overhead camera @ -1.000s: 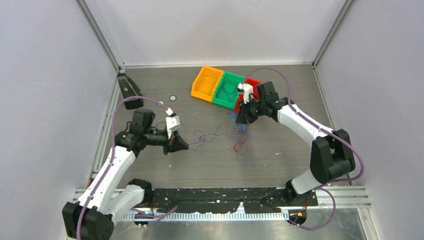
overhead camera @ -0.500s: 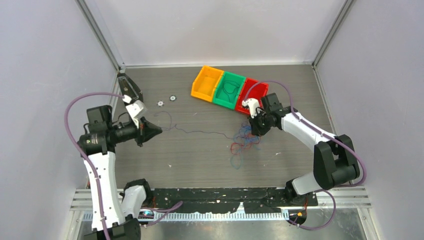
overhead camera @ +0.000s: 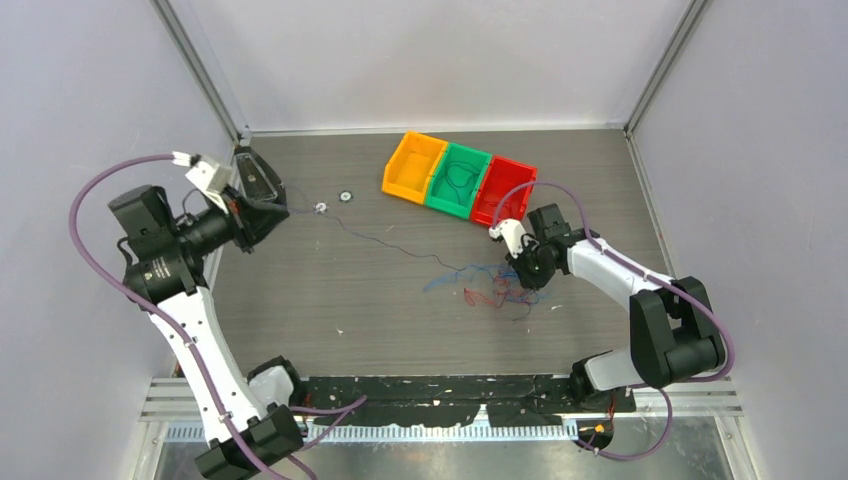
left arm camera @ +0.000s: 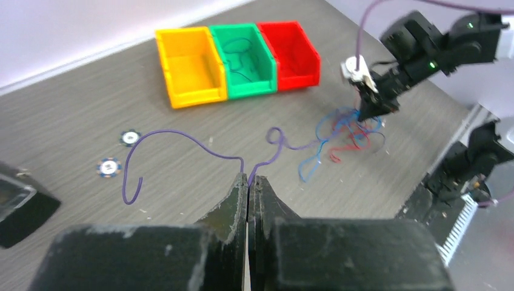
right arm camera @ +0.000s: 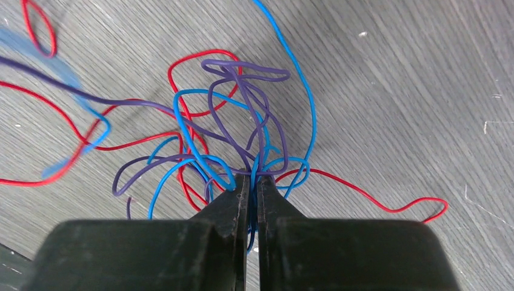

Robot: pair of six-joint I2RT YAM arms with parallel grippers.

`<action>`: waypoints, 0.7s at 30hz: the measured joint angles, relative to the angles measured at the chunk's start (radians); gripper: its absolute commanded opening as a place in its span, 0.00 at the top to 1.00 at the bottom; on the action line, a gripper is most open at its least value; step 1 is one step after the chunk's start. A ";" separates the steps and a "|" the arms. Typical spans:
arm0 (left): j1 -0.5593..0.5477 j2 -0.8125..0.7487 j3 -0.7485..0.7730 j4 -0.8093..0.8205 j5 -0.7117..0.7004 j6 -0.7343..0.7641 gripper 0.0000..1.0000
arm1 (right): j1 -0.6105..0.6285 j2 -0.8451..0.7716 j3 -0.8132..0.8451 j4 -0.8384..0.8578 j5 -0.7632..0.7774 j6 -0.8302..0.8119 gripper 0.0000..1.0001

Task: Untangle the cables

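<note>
A tangle of red, blue and purple cables (overhead camera: 493, 291) lies on the table right of centre. My right gripper (overhead camera: 521, 277) sits at the tangle's right edge. Its jaws (right arm camera: 250, 179) are shut on a bunch of blue and purple strands (right arm camera: 254, 136), with red loops (right arm camera: 200, 60) spread around. One purple cable (overhead camera: 380, 243) runs out of the tangle to the far left. There my left gripper (overhead camera: 283, 211) is raised and shut on it. In the left wrist view that purple cable (left arm camera: 182, 134) curls away from both sides of the closed tips (left arm camera: 249, 179).
Orange (overhead camera: 412, 165), green (overhead camera: 458, 178) and red (overhead camera: 503, 188) bins stand in a row at the back; a dark cable (left arm camera: 239, 54) lies in the green one. Two small round discs (overhead camera: 346, 197) (overhead camera: 321, 208) and a black block (overhead camera: 258, 178) sit by the left wall.
My left gripper has swung back and left toward the wall, drawing the purple cable out long. My right gripper has moved toward the near right, coming down onto the tangle.
</note>
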 measured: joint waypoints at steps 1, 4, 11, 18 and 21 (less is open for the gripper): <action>0.018 0.000 0.000 0.066 0.003 -0.063 1.00 | -0.001 0.000 -0.004 0.000 0.003 -0.005 0.95; 0.079 0.000 -0.001 0.311 0.011 -0.291 1.00 | -0.005 -0.003 -0.019 0.000 0.007 -0.021 0.95; 0.180 0.036 0.027 0.822 -0.003 -0.766 1.00 | -0.007 -0.012 -0.040 0.003 0.019 -0.051 0.95; 0.219 0.110 0.085 1.187 -0.050 -1.114 1.00 | -0.013 -0.014 -0.055 0.006 0.024 -0.077 0.93; 0.167 0.096 0.072 1.232 -0.056 -1.140 1.00 | -0.013 -0.014 -0.051 -0.010 -0.011 -0.077 0.81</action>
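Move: The left hand, high up with the purple cable pinched, has the tangle about 52 cm to its right, some 4 cm farther out and 34 cm lower. From this hand the green bin lies roughly 36 cm ahead and 42 cm right, the nearer chip some 27 cm ahead and 2 cm right. The right hand already grips the tangle, whose middle sits about 5 cm to its left, level with it and 3 cm below; the red bin is some 28 cm ahead, 5 cm left. The left hand keeps its pinch on the purple cable and hauls it up some 16 cm, away from the tangle, drifting about 5 cm forward and 7 cm left before easing back right a little at the end, while the wrist tips its fingers upward and swings them to the left by around 15 degrees. The right hand stays shut on the tangled cables low over the table as the counter-hold, creeping only 1 to 2 cm back and slightly down. ##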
